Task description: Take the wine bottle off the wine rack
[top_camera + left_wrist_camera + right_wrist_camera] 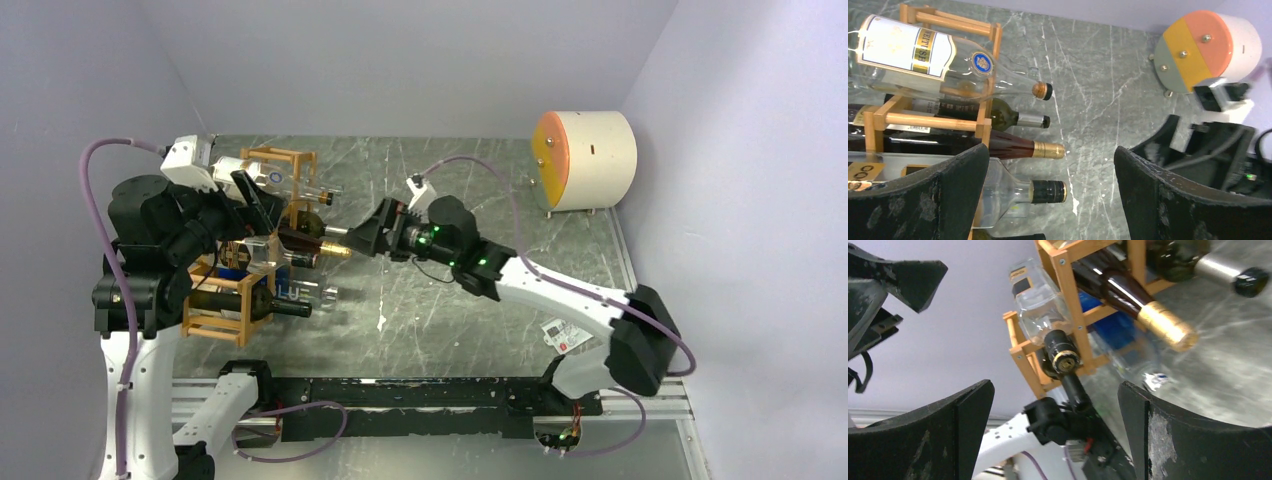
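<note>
The wine rack (232, 312) (984, 107) (1066, 299), a light wooden frame at the left of the table, holds several bottles lying with their necks pointing right. Among them are a dark red bottle with gold foil (330, 250) (1047, 149) (1164, 326), a clear bottle with a black cap (1047, 191) (1060, 347), a silver-capped dark bottle (1020, 119) and a white-labelled clear bottle (913, 55). My right gripper (354, 241) (1055, 386) is open just right of the gold neck, which is not between its fingers. My left gripper (257, 204) (1051, 167) hangs open above the rack, holding nothing.
A cream drum with an orange face (585, 160) (1209, 46) stands at the back right. A white tag (565, 335) lies under the right arm. Grey walls close in the left, back and right sides.
</note>
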Robot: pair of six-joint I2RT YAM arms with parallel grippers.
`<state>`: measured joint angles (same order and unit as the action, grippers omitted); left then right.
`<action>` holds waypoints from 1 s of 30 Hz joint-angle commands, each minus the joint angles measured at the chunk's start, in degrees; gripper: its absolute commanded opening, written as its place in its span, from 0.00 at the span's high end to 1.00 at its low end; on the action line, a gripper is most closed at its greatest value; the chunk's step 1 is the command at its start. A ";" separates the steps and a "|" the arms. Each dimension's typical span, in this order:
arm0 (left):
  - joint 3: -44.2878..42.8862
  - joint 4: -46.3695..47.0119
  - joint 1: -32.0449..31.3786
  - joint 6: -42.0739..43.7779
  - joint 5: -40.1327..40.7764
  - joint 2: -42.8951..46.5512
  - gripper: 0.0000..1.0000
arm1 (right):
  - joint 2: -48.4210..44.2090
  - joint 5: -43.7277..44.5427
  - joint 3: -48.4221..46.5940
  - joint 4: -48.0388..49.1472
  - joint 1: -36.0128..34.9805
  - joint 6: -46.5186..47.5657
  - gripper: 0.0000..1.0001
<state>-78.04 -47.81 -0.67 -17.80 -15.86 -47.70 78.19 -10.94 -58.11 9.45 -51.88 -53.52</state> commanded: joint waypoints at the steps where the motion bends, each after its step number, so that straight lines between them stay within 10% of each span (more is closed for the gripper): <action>1: 0.68 0.27 0.67 -1.70 -3.40 0.98 0.02 | 6.78 -0.89 -0.05 17.53 -2.84 -12.17 0.00; 30: 1.89 0.18 0.68 -1.13 -4.68 2.68 0.02 | 32.31 0.02 -6.32 40.87 -9.28 -26.97 0.22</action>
<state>-75.57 -47.90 -0.58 -18.87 -19.59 -46.09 109.19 -10.98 -62.41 46.59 -60.29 -78.81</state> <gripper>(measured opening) 0.985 0.786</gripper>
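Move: The right hand's goal, the black cap on the clear bottle's neck, lies about 14 cm to its left, 3 cm back and 6 cm below. Near it, from the right hand, the gold neck is about 3 cm ahead, 8 cm left, 9 cm down; the silver neck 7 cm ahead, 7 cm left, 12 cm down; the dark bottle's neck 9 cm back, 14 cm left, 14 cm down. From the left hand, the black cap is roughly 7 cm right, 6 cm back, 15 cm below. The right hand heads left for the clear bottle's black cap, quickly at first and then slower while sinking, some 13 cm left and 6 cm down in all, until the cap sits between the fingertips. The wrist turns about 25 degrees, rolling and bringing the drooping fingers nearly level; late on, the fingers start to close, by about a fifth, with no clear grip yet. ##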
